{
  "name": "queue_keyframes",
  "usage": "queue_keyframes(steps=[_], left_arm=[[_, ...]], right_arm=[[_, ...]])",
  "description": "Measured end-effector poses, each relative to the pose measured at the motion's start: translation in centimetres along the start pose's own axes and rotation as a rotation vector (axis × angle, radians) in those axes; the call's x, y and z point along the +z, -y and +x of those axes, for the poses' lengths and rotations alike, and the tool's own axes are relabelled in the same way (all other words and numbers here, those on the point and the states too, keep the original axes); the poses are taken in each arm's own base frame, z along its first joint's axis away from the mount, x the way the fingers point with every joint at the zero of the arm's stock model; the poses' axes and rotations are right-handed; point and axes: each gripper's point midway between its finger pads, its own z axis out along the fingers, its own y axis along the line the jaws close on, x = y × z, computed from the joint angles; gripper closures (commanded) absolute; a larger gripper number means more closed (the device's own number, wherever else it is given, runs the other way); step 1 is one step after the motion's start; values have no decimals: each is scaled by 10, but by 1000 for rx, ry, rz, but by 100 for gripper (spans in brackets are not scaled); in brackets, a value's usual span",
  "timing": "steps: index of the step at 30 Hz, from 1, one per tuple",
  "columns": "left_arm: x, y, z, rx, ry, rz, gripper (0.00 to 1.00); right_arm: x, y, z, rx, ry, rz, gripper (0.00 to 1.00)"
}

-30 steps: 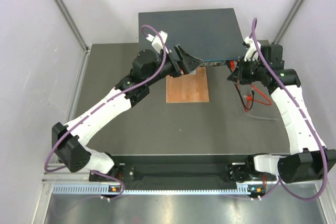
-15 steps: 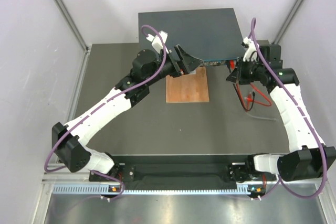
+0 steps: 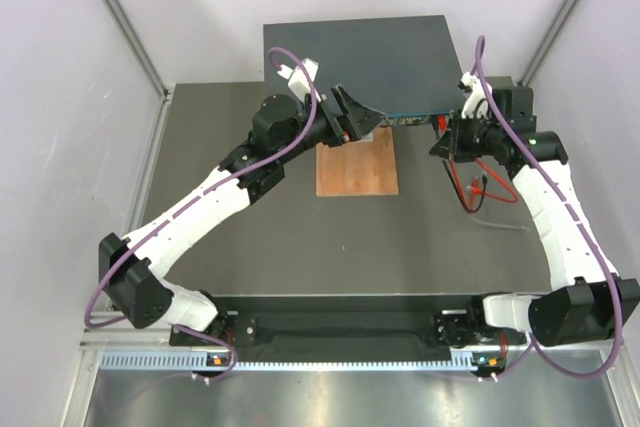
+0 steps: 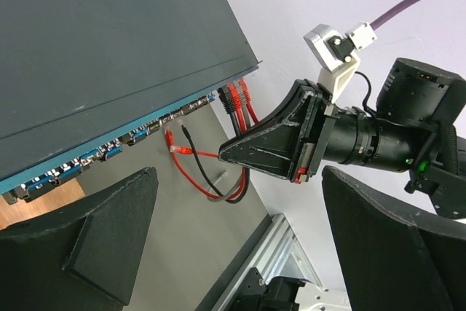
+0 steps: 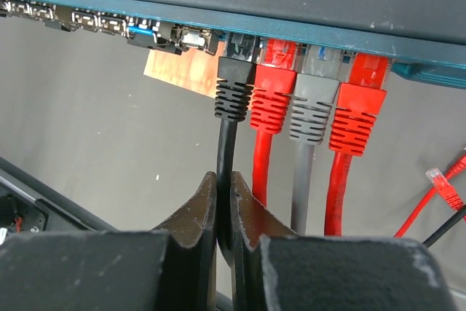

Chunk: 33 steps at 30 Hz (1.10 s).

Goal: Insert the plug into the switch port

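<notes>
The switch (image 3: 355,62) is a flat dark blue-grey box at the back of the table, and its thin teal front face (image 5: 182,18) is lined with ports. A black plug (image 5: 234,87) sits in a port at the right end of that face, beside a red, a grey and another red plug. My right gripper (image 5: 224,180) is shut on the black cable (image 5: 227,143) just below that plug's boot. In the top view the right gripper (image 3: 445,140) is at the switch's right front corner. My left gripper (image 3: 365,119) stands wide open and holds nothing, in front of the switch's left half.
A brown wooden board (image 3: 357,169) lies in front of the switch. Loose red, black and grey cables (image 3: 482,187) trail on the table right of it, with a free red plug (image 4: 169,138) near the ports. White walls close in both sides.
The right gripper has edged slightly left toward the switch face with the black cable in it. The left arm has not moved.
</notes>
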Motion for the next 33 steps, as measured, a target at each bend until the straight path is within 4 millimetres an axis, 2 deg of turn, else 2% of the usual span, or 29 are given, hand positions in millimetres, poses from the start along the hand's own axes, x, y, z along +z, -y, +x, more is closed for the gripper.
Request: queue_keyframes(steps=[2, 4, 5, 6, 7, 8, 11, 16, 19, 20, 21, 23, 28, 33], left_arm=[[0, -1, 0, 10, 2, -2, 1], [0, -1, -1, 22, 3, -3, 1], [0, -1, -1, 29, 3, -2, 1], [0, -2, -1, 37, 3, -2, 1], [0, -2, -1, 45, 3, -3, 1], [0, -3, -1, 53, 2, -4, 1], [-1, -3, -2, 73, 4, -5, 1], [-6, -1, -8, 107, 14, -4, 1], [-12, 2, -14, 133, 24, -2, 1], [-15, 3, -17, 144, 28, -2, 1], [-17, 5, -21, 161, 33, 0, 1], [-21, 8, -31, 198, 41, 5, 1], [-40, 19, -76, 309, 57, 5, 1], [-75, 15, -145, 419, 125, -59, 1]], right_arm=[[-1, 0, 0, -13, 3, 0, 100], [-2, 0, -1, -27, 7, 0, 95], [-3, 0, -1, -37, 10, 3, 86], [-5, 0, -2, -44, 14, 4, 81], [-5, 1, -6, -59, 30, 11, 75], [-7, 1, -12, -78, 57, 12, 66], [-16, -5, -23, -127, 111, 10, 52], [-41, -4, -32, -191, 184, 68, 39], [-53, -3, -35, -214, 211, 96, 26], [-57, -4, -35, -220, 219, 101, 16], [-62, -5, -36, -224, 228, 105, 11], [-70, -8, -40, -233, 250, 110, 0], [-94, -20, -58, -250, 337, 92, 0], [-115, -18, -76, -244, 405, 110, 0]])
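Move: The right hand has the black cable pinched at its fingertips; the black plug, already in its switch port, lies about 5 cm ahead of them, hardly to either side and some 2 cm higher. Level with that plug and to its right come a red plug about 1 cm over, a grey one at 3 cm and another red at 4 cm. From the open left hand the black plug is roughly 5 cm ahead, 15 cm to the right and 10 cm lower. Letting go of the black cable, the right fingers open wide as the hand climbs some 13 cm off it, easing a little right and back from the plugs while the fingertips tip up about 25 degrees. The left hand, still wide open and empty, lingers, then swings left and up away from the ports, around 12 cm to the left and 11 cm up, rolling as it goes. ##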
